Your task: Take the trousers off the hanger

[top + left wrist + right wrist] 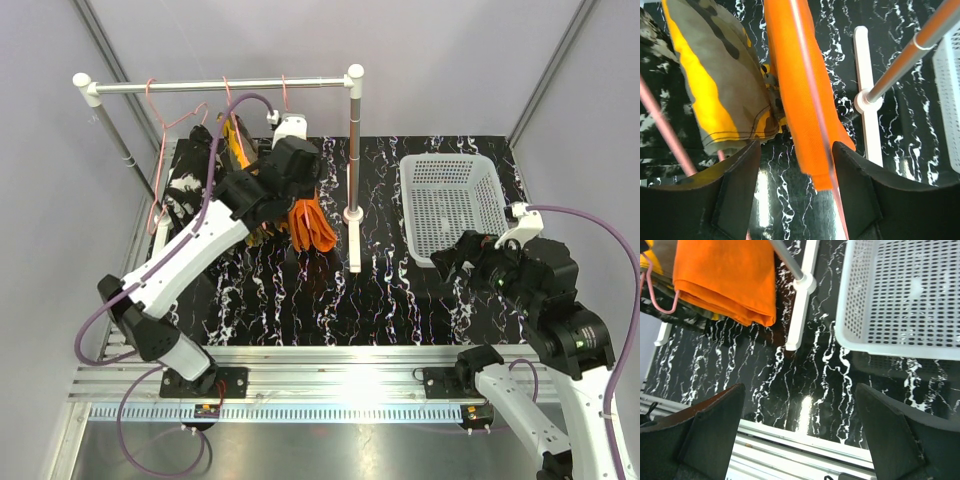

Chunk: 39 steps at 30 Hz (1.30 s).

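Three pairs of trousers hang on pink hangers (pixel 165 120) from the rack's rail (pixel 220 86). The plain orange trousers (pixel 312 228) hang nearest the post, the camouflage pair (pixel 236 143) in the middle, the black speckled pair (pixel 183 190) at the left. My left gripper (pixel 796 162) is at the orange trousers (pixel 795 80): their lower end and the pink hanger bar (pixel 816 115) lie between the jaws, close to the right finger (pixel 860 175), with a gap on the left side. Camouflage cloth (pixel 720 80) hangs just left. My right gripper (pixel 800 412) stands open over the table, holding nothing.
A white mesh basket (pixel 450 200) stands at the right of the black marbled mat, beside my right gripper (pixel 450 258). The rack's upright post (pixel 354 150) and white foot (pixel 354 245) stand between the trousers and the basket. Grey walls close in both sides.
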Tool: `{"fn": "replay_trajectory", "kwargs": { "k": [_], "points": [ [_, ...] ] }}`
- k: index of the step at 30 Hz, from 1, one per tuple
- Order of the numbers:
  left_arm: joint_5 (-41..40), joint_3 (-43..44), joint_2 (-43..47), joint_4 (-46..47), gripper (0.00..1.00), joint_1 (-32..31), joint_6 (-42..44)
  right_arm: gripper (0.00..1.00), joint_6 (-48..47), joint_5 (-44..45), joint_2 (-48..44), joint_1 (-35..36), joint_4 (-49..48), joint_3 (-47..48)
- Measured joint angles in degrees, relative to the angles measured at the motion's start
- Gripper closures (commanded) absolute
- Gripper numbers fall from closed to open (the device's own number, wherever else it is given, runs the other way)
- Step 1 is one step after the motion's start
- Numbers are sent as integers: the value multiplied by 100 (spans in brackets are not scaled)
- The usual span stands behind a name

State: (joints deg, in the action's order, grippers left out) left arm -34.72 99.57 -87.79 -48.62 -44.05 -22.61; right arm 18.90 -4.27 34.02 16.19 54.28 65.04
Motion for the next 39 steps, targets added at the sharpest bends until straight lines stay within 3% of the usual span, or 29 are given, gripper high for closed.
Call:
{"fn": "replay_trajectory", "kwargs": {
  "k": [5,6,9,11,29,39],
  "points": [
    [-179,-33,-420,142,49,0,-37,1,90,-234,0,0,-146,-118],
    [-199,-46,-490,157,55,0,-42,1,96,-262,0,0,-166,-142],
    [-264,-50,-656,177,88,0,-122,0,129,-319,0,0,-197,-175],
    [-334,-50,-706,175,100,0,-186,1,131,-350,0,0,-219,-175],
    [-339,791,-511,-455,100,-28,-22,1,149,-420,15,0,-476,-175],
    [-297,1023,-323,-170,100,-28,39,1,127,-935,107,0,-1554,-245]
  ]
}}
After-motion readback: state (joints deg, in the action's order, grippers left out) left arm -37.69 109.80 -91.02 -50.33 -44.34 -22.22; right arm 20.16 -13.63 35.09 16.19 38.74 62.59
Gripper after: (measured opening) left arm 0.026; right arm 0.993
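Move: The near strut of the pink hanger holding the orange trousers lies about 2 cm ahead of my left hand, 1 cm to its right and 4 cm below. The camouflage trousers hang some 8 cm to this hand's left, 6 cm farther out and 8 cm lower; the rail's grey post stands about 6 cm to its right and 7 cm ahead. From my right hand that strut is roughly 18 cm ahead, 20 cm left and 3 cm lower. I dip my left hand about 4 cm down and 2 cm forward onto the pink hanger's strut while its fingers shut, pinching it between the tips. Keeping that grip, I lift the hanger with the orange trousers some 9 cm, easing back about a centimetre. Late on, my right hand, still wide open, rises 4 cm and comes nearly as far left towards the trousers, tipping its fingers upward. ##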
